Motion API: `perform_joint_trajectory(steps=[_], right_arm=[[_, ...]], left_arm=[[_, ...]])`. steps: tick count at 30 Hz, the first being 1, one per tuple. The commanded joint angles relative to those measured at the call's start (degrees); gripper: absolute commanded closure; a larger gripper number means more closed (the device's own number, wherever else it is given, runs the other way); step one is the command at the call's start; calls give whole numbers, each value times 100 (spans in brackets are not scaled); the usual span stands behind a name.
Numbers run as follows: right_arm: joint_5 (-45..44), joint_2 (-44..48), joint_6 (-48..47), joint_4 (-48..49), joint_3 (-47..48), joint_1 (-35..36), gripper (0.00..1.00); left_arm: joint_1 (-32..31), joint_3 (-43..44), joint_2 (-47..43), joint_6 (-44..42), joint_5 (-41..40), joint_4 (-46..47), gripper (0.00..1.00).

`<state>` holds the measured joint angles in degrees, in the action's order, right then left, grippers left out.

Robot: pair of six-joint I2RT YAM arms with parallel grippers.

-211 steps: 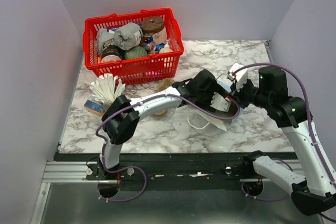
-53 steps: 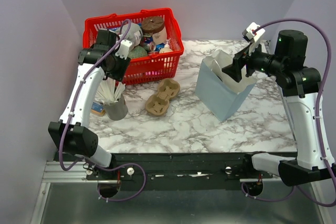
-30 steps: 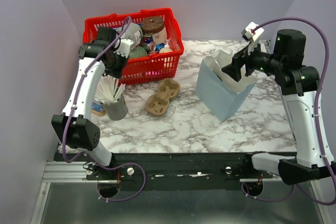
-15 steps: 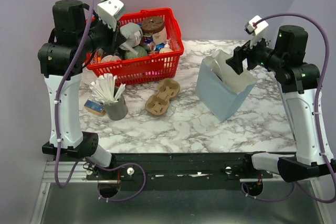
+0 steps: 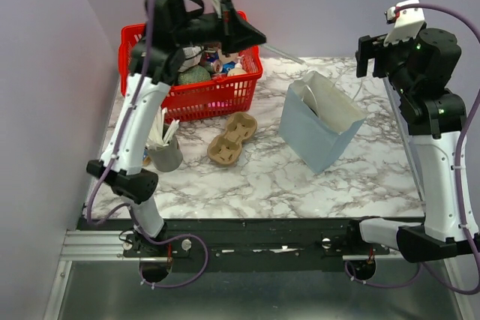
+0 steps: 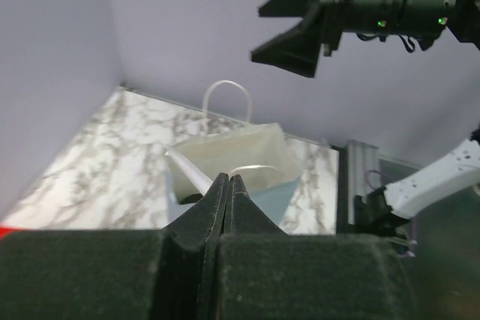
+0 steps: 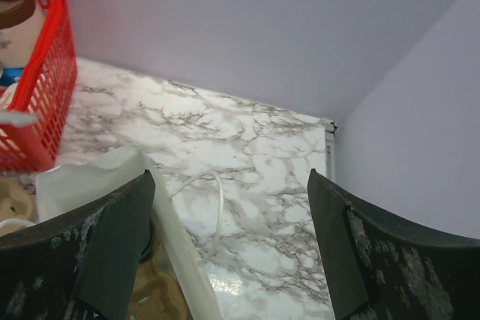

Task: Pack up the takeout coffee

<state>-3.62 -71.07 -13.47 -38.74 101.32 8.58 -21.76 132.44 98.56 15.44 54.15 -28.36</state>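
A light blue paper bag (image 5: 322, 136) stands open on the marble table, right of centre. My left gripper (image 5: 261, 38) hangs high over the red basket's right end, pointing at the bag. Its jaws are pressed together on a thin white stirrer (image 5: 285, 55) that sticks out toward the bag's mouth. The left wrist view shows the stirrer (image 6: 187, 168) in front of the bag (image 6: 232, 151). My right gripper (image 5: 373, 54) is raised behind and right of the bag, open and empty (image 7: 229, 177). A dark round rim (image 7: 152, 239) sits low inside the bag; the takeout coffee's green cup is hidden.
A red basket (image 5: 187, 95) full of several items stands at the back left. The brown cardboard cup carrier (image 5: 232, 139) lies in front of it. The grey cup of white stirrers (image 5: 166, 151) stands at the left, behind my left arm. Walls close three sides.
The left arm has swung up and right from the basket's left end toward the bag, still shut. The right gripper has pulled back and up off the bag's rim and is now wide open.
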Motion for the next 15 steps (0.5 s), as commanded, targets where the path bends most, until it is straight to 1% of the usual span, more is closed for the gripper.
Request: perform_joint_trajectory(steps=[1, 4, 7, 10, 11, 12, 13, 14, 15], right_arm=[[-622, 137, 117, 200, 73, -32, 9], [-666, 233, 117, 209, 46, -41, 9], [-667, 304, 56, 227, 20, -58, 9], [-606, 304, 12, 235, -33, -58, 8], [-588, 313, 3, 253, -59, -67, 8], [-544, 287, 3, 253, -103, -58, 8], [-465, 278, 11, 236, -112, -58, 8], [-430, 252, 38, 218, -112, -67, 8], [-412, 243, 47, 192, -95, -67, 8]], left_arm=[[-784, 475, 540, 13, 1, 174, 100], [-1031, 537, 778, -409, -307, -116, 100], [-1278, 318, 875, -752, -379, -310, 100], [-1568, -69, 875, -1199, -651, -477, 100], [-1673, -130, 901, -1280, -878, -582, 100], [-1848, -114, 1006, -1341, -976, -670, 90], [-1919, -61, 1076, -1368, -985, -714, 74], [-1972, -17, 1173, -1247, -977, -645, 55], [-2051, -17, 1200, -1158, -950, -558, 51]])
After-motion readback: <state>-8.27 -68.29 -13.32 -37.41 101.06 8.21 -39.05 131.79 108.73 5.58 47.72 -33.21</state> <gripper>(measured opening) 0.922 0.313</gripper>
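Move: The left hand holds a straw; the bag it is meant for stands about 21 cm to its right and 3 cm farther out, its middle some 38 cm lower. The empty cup carrier lies about 4 cm left and 5 cm ahead of this hand, some 50 cm down, and the red basket roughly 24 cm ahead and 17 cm left. From the right hand, the bag is about 4 cm left and level, some 31 cm below. Left hand carries the straw some 12 cm right and 10 down towards the bag, then begins opening. ##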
